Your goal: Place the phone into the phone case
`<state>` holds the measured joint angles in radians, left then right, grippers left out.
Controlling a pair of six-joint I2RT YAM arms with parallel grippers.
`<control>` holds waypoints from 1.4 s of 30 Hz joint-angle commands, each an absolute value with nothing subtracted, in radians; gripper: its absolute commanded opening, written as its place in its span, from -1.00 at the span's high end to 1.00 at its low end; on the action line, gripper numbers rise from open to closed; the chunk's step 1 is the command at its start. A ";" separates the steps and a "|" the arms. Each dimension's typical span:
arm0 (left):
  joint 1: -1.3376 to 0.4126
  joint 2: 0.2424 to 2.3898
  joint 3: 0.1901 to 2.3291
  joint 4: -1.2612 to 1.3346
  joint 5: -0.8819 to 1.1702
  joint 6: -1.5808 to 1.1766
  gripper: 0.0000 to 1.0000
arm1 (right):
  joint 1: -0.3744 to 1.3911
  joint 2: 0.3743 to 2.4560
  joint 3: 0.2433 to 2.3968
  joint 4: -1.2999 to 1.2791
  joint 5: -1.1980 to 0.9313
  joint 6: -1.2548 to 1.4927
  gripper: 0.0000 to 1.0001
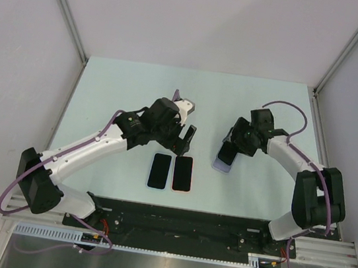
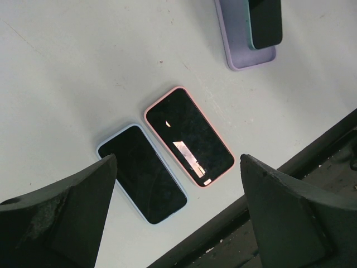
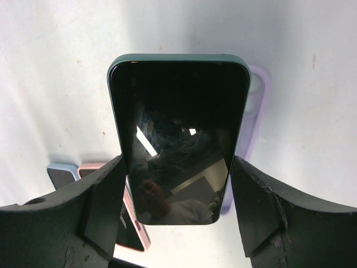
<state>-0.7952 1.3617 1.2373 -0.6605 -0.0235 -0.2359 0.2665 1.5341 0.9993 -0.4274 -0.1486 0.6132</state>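
My right gripper (image 1: 231,148) (image 3: 177,167) is shut on the phone (image 3: 178,139), a black-screened handset with a dark green rim, its fingers pressing the two long edges. The phone (image 1: 228,151) (image 2: 265,22) hangs tilted over the lavender phone case (image 1: 221,167) (image 2: 245,58) (image 3: 258,95), which lies on the table beneath and behind it. Whether the phone's far end touches the case, I cannot tell. My left gripper (image 1: 182,141) (image 2: 178,162) is open with nothing between its fingers, hovering above two cased phones.
Side by side near the table's front edge lie a phone in a light blue case (image 1: 159,170) (image 2: 142,173) and a phone in a pink case (image 1: 182,173) (image 2: 188,137). The black base rail (image 1: 173,220) runs just below them. White walls enclose the table.
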 commanded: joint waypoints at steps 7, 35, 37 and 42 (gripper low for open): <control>-0.790 1.335 1.233 -0.644 -0.043 -0.242 -0.90 | 0.339 1.617 1.043 -0.305 -0.008 0.630 -0.15; -0.792 1.333 1.233 -0.638 -0.018 -0.247 -0.91 | 0.479 1.629 0.956 -0.448 0.224 0.655 -0.32; -0.792 1.332 1.235 -0.635 -0.018 -0.247 -0.91 | 0.483 1.618 0.940 -0.454 0.235 0.664 -0.39; -0.792 1.328 1.232 -0.637 -0.020 -0.249 -0.91 | 0.488 1.597 0.931 -0.469 0.282 0.690 -0.60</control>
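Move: The right hand holds the phone just above the purple phone case, whose middle lies about 6 cm below the hand, some 2 cm back and roughly 1 cm to its left. The pink-edged phone lies about 12 cm back and 18 cm left of that hand, the blue-edged phone beside it, some 12 cm back and 28 cm left. From the idle left hand the case is around 20 cm right, 4 cm ahead and 17 cm below. Downwards about 5 cm, the right hand lowers the held phone onto the purple case, going slightly forward and left at first, then drawing back some 3 cm as it sinks. The wrist rolls about 15 degrees, its left side dropping, so the phone comes level over the case; the fingers keep the phone's sides, just starting to ease at the very end. ##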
